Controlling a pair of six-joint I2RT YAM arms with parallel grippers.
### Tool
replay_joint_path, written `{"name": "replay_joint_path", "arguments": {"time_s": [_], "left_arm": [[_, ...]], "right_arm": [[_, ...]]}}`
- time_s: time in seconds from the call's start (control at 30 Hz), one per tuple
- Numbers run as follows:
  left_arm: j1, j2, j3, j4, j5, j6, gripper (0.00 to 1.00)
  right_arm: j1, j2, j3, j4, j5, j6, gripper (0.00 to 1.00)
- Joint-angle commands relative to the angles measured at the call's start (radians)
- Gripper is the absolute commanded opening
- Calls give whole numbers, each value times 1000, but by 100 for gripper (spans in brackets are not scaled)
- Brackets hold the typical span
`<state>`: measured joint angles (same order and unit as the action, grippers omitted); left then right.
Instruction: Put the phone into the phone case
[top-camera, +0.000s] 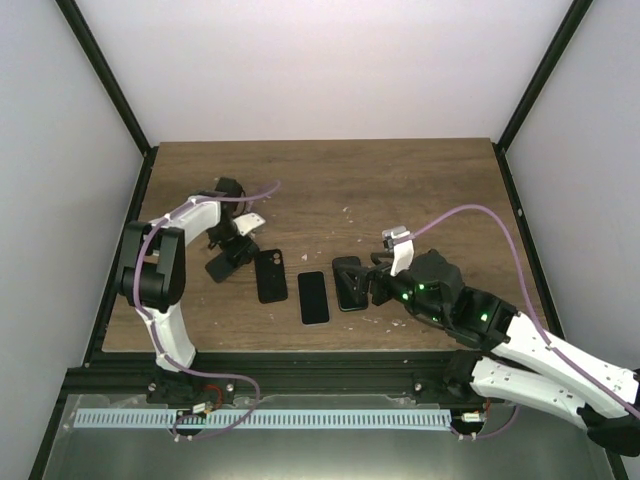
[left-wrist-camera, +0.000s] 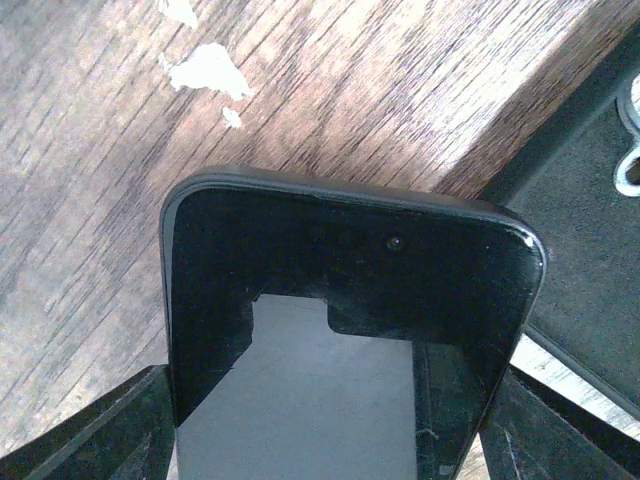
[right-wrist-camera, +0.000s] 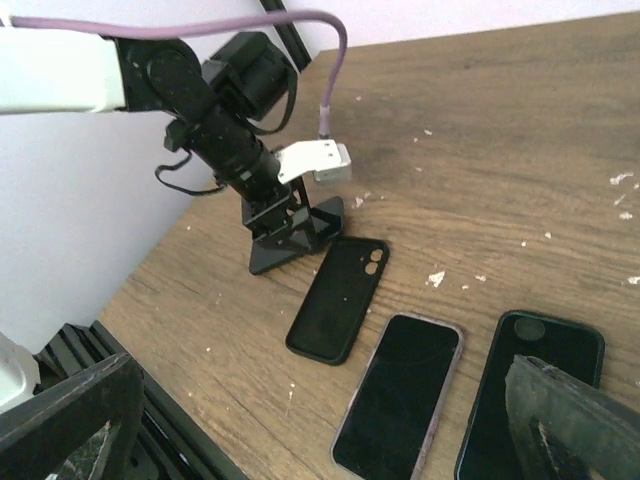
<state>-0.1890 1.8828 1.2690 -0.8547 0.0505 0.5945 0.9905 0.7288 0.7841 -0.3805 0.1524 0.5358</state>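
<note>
The phone (top-camera: 313, 297) lies screen up at mid-table, dark and glossy (right-wrist-camera: 400, 395). A clear rim runs round its edge, which looks like the phone case; its back is hidden. My left gripper (top-camera: 228, 258) is at the left, shut across the width of another phone, black-rimmed (left-wrist-camera: 340, 300), whose end tilts just above the wood. Its fingers (left-wrist-camera: 100, 440) flank that slab on both sides. My right gripper (right-wrist-camera: 320, 420) hangs open to the right of the phone, with nothing between its fingers (right-wrist-camera: 570, 420).
An empty black cover with two camera holes (top-camera: 270, 275) lies between the left gripper and the phone. A black slab with a corner cutout (top-camera: 347, 290) sits under the right gripper. White flecks dot the wood; a black frame rail (right-wrist-camera: 90, 350) borders the table.
</note>
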Motion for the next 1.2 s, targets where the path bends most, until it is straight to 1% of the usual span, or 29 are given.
{"name": "replay_joint_path", "arguments": {"time_s": [0.0,0.27,0.33,0.47,0.57,0.63,0.73,0.83,0.93,1.17], "left_arm": [[1,-56,-2,1,27,-75,54],[-1,-112,11,-2,141,-221,50],[0,-129,7,5,168,-262,47],[0,-168,-38,43,220,-330,45],[0,-158,-42,49,212,-408,42],[-2,-148,-42,33,249,-422,42],[-2,-163,-44,34,220,-449,42],[-3,-166,-34,26,241,-500,41],[-15,-180,-57,25,284,-555,40],[-28,-205,-106,16,284,-705,35]], "right_arm": [[-5,-7,-11,-14,-15,46,100],[-4,-14,2,-14,12,47,100],[-5,-11,-11,-2,8,62,100],[-4,-5,-54,36,-29,108,100],[-4,2,-81,69,-53,142,100],[-4,10,-86,88,-75,160,100],[-4,19,-86,94,-99,164,100],[-5,23,-75,75,-96,157,100],[-4,19,-70,71,-87,152,100],[-5,11,-88,101,-89,173,100]]}}
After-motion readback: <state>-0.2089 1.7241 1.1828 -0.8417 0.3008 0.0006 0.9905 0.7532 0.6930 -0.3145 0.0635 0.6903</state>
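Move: My left hand already pinches the black phone by its side edges. The empty black phone case lies on the table about 9 cm to that hand's right, 8 cm back and some 3 cm below. The pink-edged phone is about 20 cm right and 14 cm back, the cased phone about 31 cm right and 10 cm back. From my open right hand, the empty case is some 21 cm left, 8 cm ahead and 29 cm down. My left hand lifts the phone about 4.5 cm while carrying it a like distance right towards the empty case, then draws back and starts to sink. I turn the phone some 30 degrees counter-clockwise to line it up with the case and tilt the fingertips to the right, keeping my grip. My empty, open right hand sinks about 3.5 cm in two steps and tips down slightly. ##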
